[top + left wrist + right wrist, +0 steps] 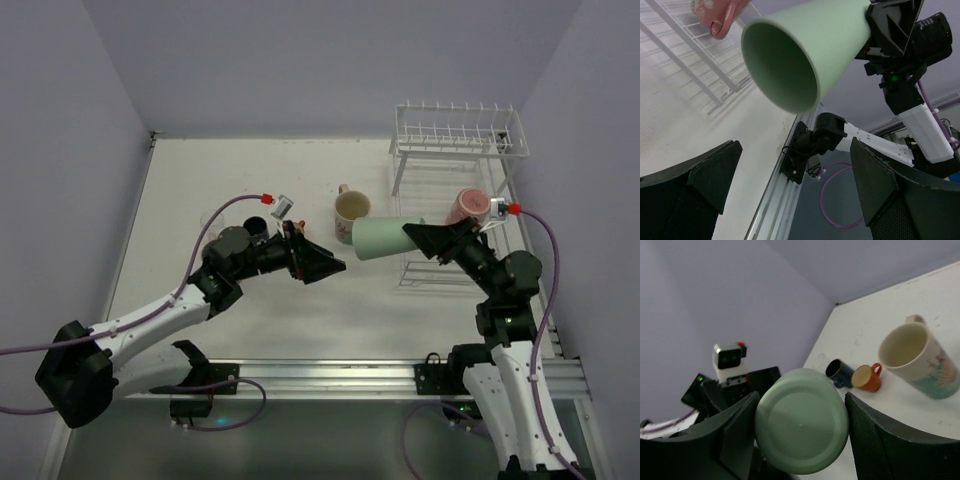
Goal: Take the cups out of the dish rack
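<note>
My right gripper (428,240) is shut on the base end of a light green cup (385,238), holding it level above the table with its mouth toward the left. In the right wrist view both fingers (875,440) press the sides of that cup (801,427). My left gripper (325,265) stands open just left of the mouth, and the left wrist view looks into the cup (785,70). A cream cup (351,207), a dark blue cup (839,373) and an orange cup (866,378) stand on the table. One pink cup (466,207) sits in the white dish rack (458,135).
The rack fills the back right corner against the lavender walls. A metal rail (330,375) runs along the near table edge between the arm bases. Purple cables (555,260) loop off both wrists. The dark blue and orange cups lie behind my left arm.
</note>
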Available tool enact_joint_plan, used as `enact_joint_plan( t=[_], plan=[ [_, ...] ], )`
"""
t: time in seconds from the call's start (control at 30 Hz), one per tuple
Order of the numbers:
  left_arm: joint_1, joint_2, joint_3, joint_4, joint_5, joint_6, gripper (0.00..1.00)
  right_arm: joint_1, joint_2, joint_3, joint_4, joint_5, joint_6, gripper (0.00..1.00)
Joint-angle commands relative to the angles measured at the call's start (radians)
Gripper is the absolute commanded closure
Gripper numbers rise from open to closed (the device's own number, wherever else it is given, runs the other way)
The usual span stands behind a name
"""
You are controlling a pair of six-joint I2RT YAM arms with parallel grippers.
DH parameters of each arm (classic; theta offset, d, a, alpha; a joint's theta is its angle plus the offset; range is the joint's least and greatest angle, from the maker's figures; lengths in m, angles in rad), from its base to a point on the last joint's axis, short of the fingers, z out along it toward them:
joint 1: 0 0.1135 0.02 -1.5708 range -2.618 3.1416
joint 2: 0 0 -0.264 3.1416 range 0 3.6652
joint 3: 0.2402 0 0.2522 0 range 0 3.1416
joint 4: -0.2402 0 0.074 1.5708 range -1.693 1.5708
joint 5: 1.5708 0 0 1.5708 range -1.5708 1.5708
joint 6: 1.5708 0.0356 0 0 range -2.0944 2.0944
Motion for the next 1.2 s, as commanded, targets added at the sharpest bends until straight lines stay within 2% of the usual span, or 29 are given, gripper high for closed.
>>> enact_joint_plan(
  t=[0.0, 0.2, 0.4, 0.5, 0.53, 0.57, 0.63, 0.67, 0.7, 0.73, 0.77, 0.8, 0.83, 0.87, 0.93, 0.97, 1.0, 1.03, 1.07, 1.1, 1.13, 1.17],
  plan=[
    [-0.033, 0.036, 0.024, 0.262, -0.006, -0.124, 0.00, 0.082, 0.032, -0.026, 0.263, -0.123, 0.126, 0.62],
    [-0.087, 0.098, 0.045, 0.369, -0.030, -0.162, 0.03, 0.152, 0.080, -0.088, 0.358, -0.123, 0.148, 0.61],
    [-0.109, 0.096, 0.042, 0.411, -0.055, -0.156, 0.21, 0.195, 0.103, -0.139, 0.403, -0.103, 0.163, 0.61],
    [-0.110, 0.098, 0.039, 0.428, -0.059, -0.150, 0.46, 0.227, 0.132, -0.150, 0.426, -0.089, 0.167, 0.61],
    [-0.110, 0.096, 0.037, 0.429, -0.063, -0.141, 0.64, 0.235, 0.148, -0.151, 0.432, -0.086, 0.171, 0.61],
    [-0.112, 0.093, 0.036, 0.424, -0.072, -0.135, 0.71, 0.244, 0.156, -0.153, 0.435, -0.083, 0.171, 0.60],
    [-0.110, 0.076, 0.036, 0.405, -0.081, -0.104, 0.89, 0.262, 0.168, -0.151, 0.433, -0.075, 0.166, 0.54],
    [-0.110, 0.064, 0.039, 0.350, -0.102, -0.084, 0.94, 0.267, 0.173, -0.148, 0.423, -0.069, 0.154, 0.46],
    [-0.110, 0.037, 0.045, 0.302, -0.118, -0.060, 0.98, 0.268, 0.175, -0.142, 0.382, -0.063, 0.145, 0.28],
    [-0.110, 0.020, 0.074, 0.243, -0.133, 0.007, 1.00, 0.267, 0.172, -0.139, 0.363, -0.055, 0.132, 0.20],
    [-0.110, 0.003, 0.097, 0.072, -0.189, 0.055, 1.00, 0.268, 0.167, -0.136, 0.343, -0.041, 0.106, 0.12],
    [-0.110, -0.034, 0.158, -0.027, -0.222, 0.101, 1.00, 0.268, 0.152, -0.125, 0.282, -0.031, 0.092, 0.03],
    [-0.110, -0.046, 0.200, -0.122, -0.249, 0.202, 1.00, 0.268, 0.144, -0.116, 0.242, -0.017, 0.071, 0.01],
    [-0.110, -0.055, 0.246, -0.346, -0.323, 0.260, 1.00, 0.268, 0.136, -0.106, 0.201, -0.005, 0.021, 0.01],
    [-0.110, -0.059, 0.391, -0.578, -0.397, 0.394, 1.00, 0.268, 0.112, -0.070, 0.070, 0.034, -0.068, 0.01],
    [-0.110, -0.042, 0.439, -0.788, -0.474, 0.435, 1.00, 0.268, 0.103, -0.044, 0.021, 0.051, -0.099, 0.01],
    [-0.110, -0.027, 0.541, -0.898, -0.515, 0.468, 1.00, 0.268, 0.084, -0.033, -0.067, 0.095, -0.127, 0.01],
    [-0.110, -0.007, 0.591, -0.997, -0.567, 0.518, 1.00, 0.268, 0.075, -0.024, -0.105, 0.116, -0.179, 0.01],
    [-0.112, 0.025, 0.626, -1.162, -0.649, 0.531, 1.00, 0.268, 0.064, -0.012, -0.129, 0.141, -0.202, 0.01],
    [-0.110, 0.039, 0.674, -1.229, -0.682, 0.540, 1.00, 0.268, 0.055, -0.007, -0.202, 0.166, -0.222, 0.01],
    [-0.110, 0.052, 0.689, -1.329, -0.732, 0.548, 1.00, 0.267, 0.037, -0.004, -0.224, 0.213, -0.257, 0.01],
    [-0.112, 0.076, 0.694, -1.364, -0.745, 0.548, 1.00, 0.267, 0.029, -0.003, -0.240, 0.232, -0.267, 0.01]
  ],
)
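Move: The left hand, open, has the right-held green cup's middle about 14 cm to its right, 5 ahead and 6 above. The white mug stands some 21 cm ahead of that hand, 7 right and 20 below; the orange cup 20 ahead, 8 left, 23 below. From the right hand, the left gripper is about 20 cm left, 5 back, 6 lower; the green cup's middle is level, straight left 6. Right hand brings the green cup 7 cm left; left pinches its rim, right opens, left carries it forward-left. ##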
